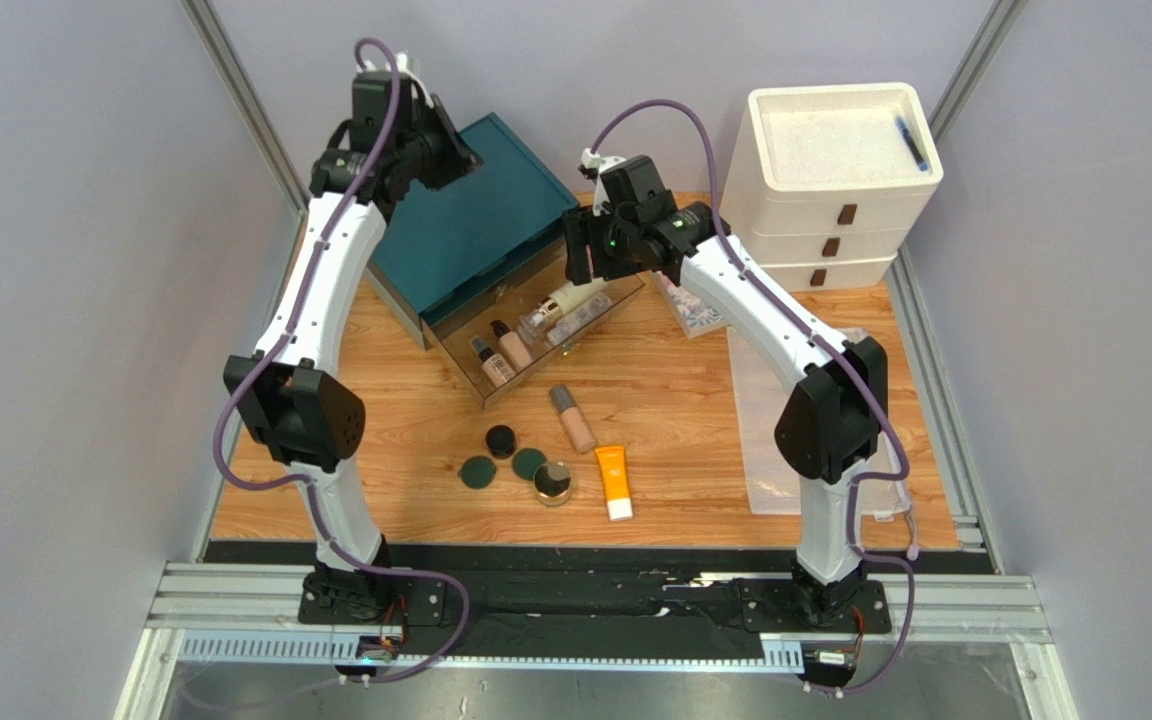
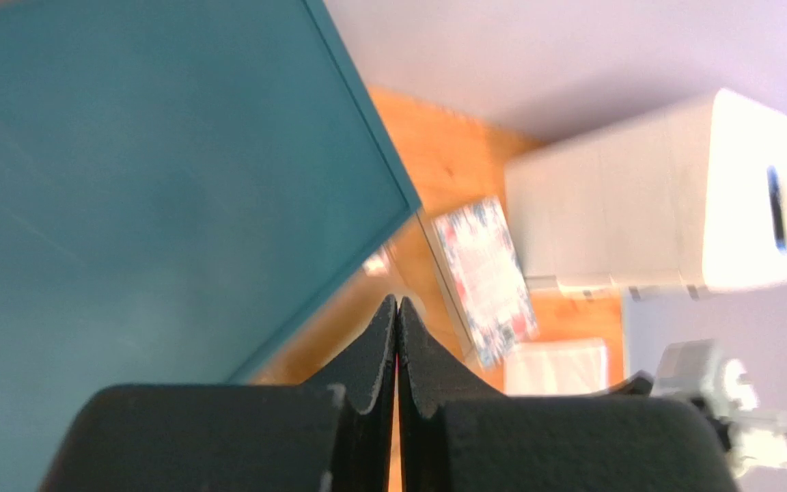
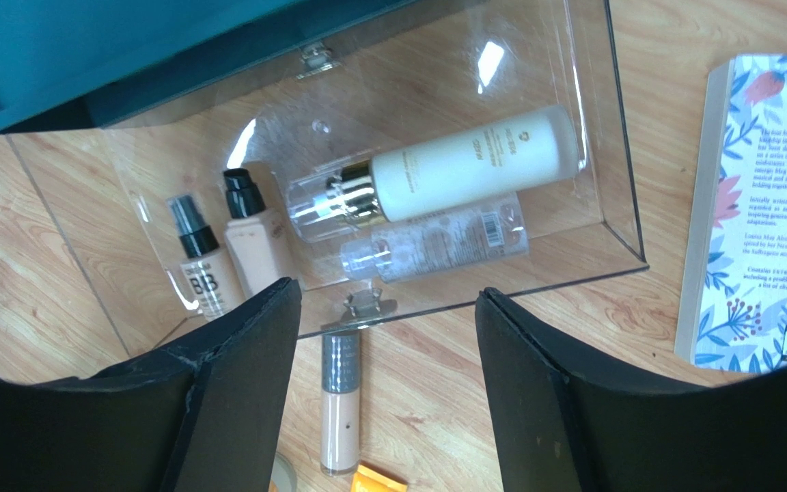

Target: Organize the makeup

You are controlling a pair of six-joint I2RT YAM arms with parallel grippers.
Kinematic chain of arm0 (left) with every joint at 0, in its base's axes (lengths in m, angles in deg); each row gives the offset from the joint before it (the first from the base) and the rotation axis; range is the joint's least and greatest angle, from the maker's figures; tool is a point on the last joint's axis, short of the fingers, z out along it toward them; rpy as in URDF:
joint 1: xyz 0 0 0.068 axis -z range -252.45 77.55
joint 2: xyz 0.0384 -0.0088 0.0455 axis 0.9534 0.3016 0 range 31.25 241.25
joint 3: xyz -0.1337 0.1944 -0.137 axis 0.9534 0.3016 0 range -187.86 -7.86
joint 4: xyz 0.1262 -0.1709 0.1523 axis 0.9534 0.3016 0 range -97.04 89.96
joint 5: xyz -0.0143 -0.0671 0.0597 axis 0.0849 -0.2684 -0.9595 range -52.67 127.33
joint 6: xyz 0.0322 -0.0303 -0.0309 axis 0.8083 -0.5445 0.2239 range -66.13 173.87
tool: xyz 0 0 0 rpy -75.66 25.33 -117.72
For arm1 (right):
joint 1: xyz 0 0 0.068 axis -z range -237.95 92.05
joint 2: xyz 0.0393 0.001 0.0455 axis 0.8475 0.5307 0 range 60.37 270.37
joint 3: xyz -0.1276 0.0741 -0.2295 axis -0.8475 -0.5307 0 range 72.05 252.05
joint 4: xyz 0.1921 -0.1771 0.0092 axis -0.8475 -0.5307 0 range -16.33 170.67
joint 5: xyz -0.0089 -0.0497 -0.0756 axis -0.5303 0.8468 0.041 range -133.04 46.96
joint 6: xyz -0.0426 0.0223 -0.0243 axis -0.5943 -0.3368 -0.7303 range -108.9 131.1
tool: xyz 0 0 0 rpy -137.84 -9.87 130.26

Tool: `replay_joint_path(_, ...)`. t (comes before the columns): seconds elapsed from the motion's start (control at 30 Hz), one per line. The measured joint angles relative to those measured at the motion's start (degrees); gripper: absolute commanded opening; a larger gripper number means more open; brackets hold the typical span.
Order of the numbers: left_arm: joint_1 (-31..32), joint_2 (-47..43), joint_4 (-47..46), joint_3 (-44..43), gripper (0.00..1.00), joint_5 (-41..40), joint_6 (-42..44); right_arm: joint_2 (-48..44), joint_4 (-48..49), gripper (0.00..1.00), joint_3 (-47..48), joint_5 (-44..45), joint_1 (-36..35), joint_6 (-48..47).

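A clear drawer (image 3: 613, 154) stands pulled out of the teal box (image 1: 462, 225). In it lie a cream-gold bottle (image 3: 449, 169), a clear tube (image 3: 434, 244) and two beige pump bottles (image 3: 201, 269) (image 3: 254, 241). My right gripper (image 3: 385, 297) hovers open and empty over the drawer's front edge (image 1: 585, 263). On the table in front lie a beige tube (image 1: 572, 419), an orange white-capped tube (image 1: 614, 482) and several round dark compacts (image 1: 500, 440). My left gripper (image 2: 398, 302) is shut on nothing, high over the teal box's far corner (image 1: 455, 150).
A patterned booklet (image 3: 752, 205) lies right of the drawer. A white three-drawer unit (image 1: 830, 180) stands at the back right with a dark pen on top. A clear pouch (image 1: 778, 420) lies by the right arm's base.
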Motion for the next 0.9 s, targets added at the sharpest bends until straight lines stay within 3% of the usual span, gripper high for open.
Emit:
replay_joint_path(0.1, -0.5, 3.2, 6.4, -12.0, 0.0, -7.6, 2.5, 0.0, 0.0, 0.67, -1.9, -0.4, 1.1, 0.3)
replay_joint_path(0.23, -1.0, 7.7, 11.9, -19.4, 0.0, -16.5, 4.3, -0.4, 0.0, 0.67, -4.0, -1.2, 2.6, 1.1)
replay_joint_path(0.57, -1.2, 19.7, 18.8, -19.9, 0.0, -29.8, 4.2, -7.4, 0.0, 0.67, -9.0, -4.7, 7.8, 3.7)
replay_joint_path(0.9, -1.4, 19.9, 18.9, -19.9, 0.0, -39.1, 2.1, -9.6, 0.0, 0.66, -11.4, -6.9, 8.9, 4.9)
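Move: The teal organizer's lid has its middle about 21 cm below my left hand, some 2 cm ahead and 2 cm to its left; the open drawer is 7 cm back, 8 cm right and 31 cm below. From my right hand, that drawer's middle lies 8 cm left, 3 cm ahead and 18 cm below; the foundation bottle is 12 cm back and 3 cm left, the book 10 cm ahead and 15 cm right, both some 20 cm down. I swing my shut left hand about 13 cm left and a little forward, rising briefly, then sinking to about 10 cm below its start over the lid's left part, turning some 30 degrees counter-clockwise. Meanwhile I draw my empty, open right hand about 7 cm to the right, away from the drawer, with a slight dip and rise on the way. ##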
